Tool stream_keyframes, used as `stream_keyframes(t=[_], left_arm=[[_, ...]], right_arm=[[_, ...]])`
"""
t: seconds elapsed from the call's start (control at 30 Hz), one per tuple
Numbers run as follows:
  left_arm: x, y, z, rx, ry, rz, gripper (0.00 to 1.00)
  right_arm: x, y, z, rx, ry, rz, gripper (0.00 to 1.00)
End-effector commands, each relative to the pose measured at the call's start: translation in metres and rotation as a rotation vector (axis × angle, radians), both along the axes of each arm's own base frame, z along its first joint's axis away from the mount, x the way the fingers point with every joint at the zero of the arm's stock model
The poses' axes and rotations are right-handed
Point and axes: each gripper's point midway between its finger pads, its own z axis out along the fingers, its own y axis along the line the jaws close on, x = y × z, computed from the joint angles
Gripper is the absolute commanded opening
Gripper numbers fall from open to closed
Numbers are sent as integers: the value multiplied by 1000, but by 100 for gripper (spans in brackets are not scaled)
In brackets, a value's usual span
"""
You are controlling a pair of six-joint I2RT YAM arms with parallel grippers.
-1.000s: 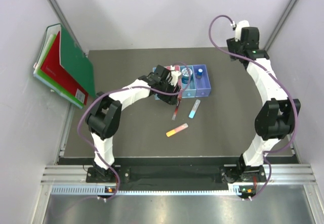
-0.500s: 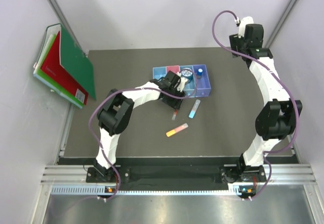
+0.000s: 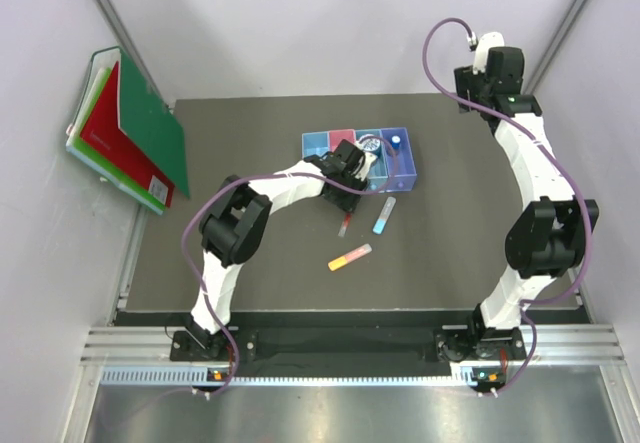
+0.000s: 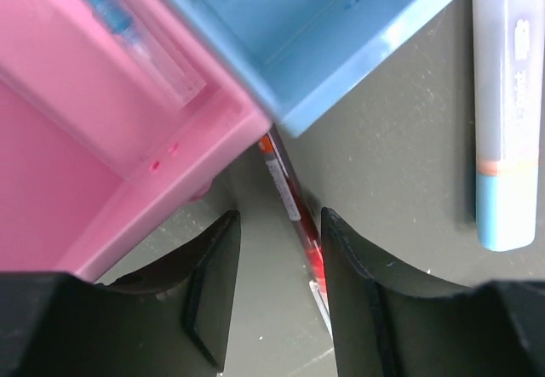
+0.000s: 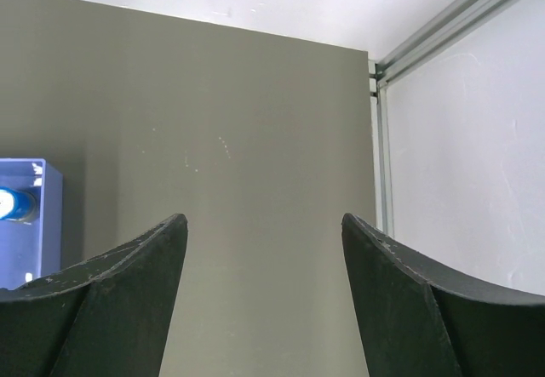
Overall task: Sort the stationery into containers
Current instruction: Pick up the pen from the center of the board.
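Note:
The four joined bins (image 3: 322, 144) stand at mid-table. The round blue tin (image 3: 370, 145) is in the blue bin and the blue-capped bottle (image 3: 396, 144) in the violet-blue bin. My left gripper (image 3: 349, 170) is open, low at the bins' front edge. In the left wrist view the gripper (image 4: 277, 288) straddles the red-black pen (image 4: 294, 215), which lies on the mat against the right finger, its far end under the corner where the pink bin (image 4: 102, 156) meets the blue bin (image 4: 341, 28). A blue pen (image 4: 111, 19) lies in the pink bin. The light-blue stick (image 3: 384, 215) and yellow-pink stick (image 3: 349, 257) lie on the mat. My right gripper (image 3: 487, 68) is open and empty at the back right. The eraser is hidden.
Green and red folders (image 3: 130, 128) lean against the left wall. The right wrist view shows bare mat, the violet-blue bin's corner (image 5: 30, 224) and the enclosure's metal frame (image 5: 381, 156) at the right.
My left gripper has shifted right along the front of the bins. The red-black pen now lies on the mat, a little nearer than before. The right arm has drawn back slightly.

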Motion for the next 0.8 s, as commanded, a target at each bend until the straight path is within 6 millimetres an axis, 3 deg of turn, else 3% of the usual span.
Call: stream_keyframes(t=[0.0, 0.23, 0.4, 0.53, 0.63, 0.77], left_arm=[[-15, 17, -33, 162, 60, 14, 48], [-26, 21, -42, 205, 82, 1, 41], [-31, 24, -43, 222, 97, -7, 12], [-35, 28, -44, 235, 114, -11, 0], [-40, 30, -41, 239, 125, -23, 0], [-40, 32, -19, 207, 89, -33, 0]], right_arm=[[-5, -3, 69, 38, -170, -4, 73], [-7, -6, 70, 43, -173, -7, 73], [-9, -8, 75, 44, -184, -7, 73], [-9, -7, 75, 45, -184, -5, 73], [-9, -7, 75, 46, -184, -2, 73], [-10, -6, 78, 50, -189, 2, 73]])
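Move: My left hand is already down at the red pen: its middle lies about 1 cm right, 1 cm back and 1 cm below my fingertips, nearer the right-hand finger. The compartment box's middle is some 12 cm ahead and 3 cm right. The blue highlighter lies about 10 cm right and 1 cm back, the yellow highlighter about 11 cm back and 1 cm right. From my right hand the pen is roughly 28 cm left, 20 cm back and 26 cm down. I keep my left hand almost in place over the board, settling less than half a centimetre and tilting about 5 degrees so its left side comes up, then shut the half-open fingers fully and pinch the red pen near its middle, just short of the box's front edge. My right hand, empty and open, rises about 1.5 cm. ##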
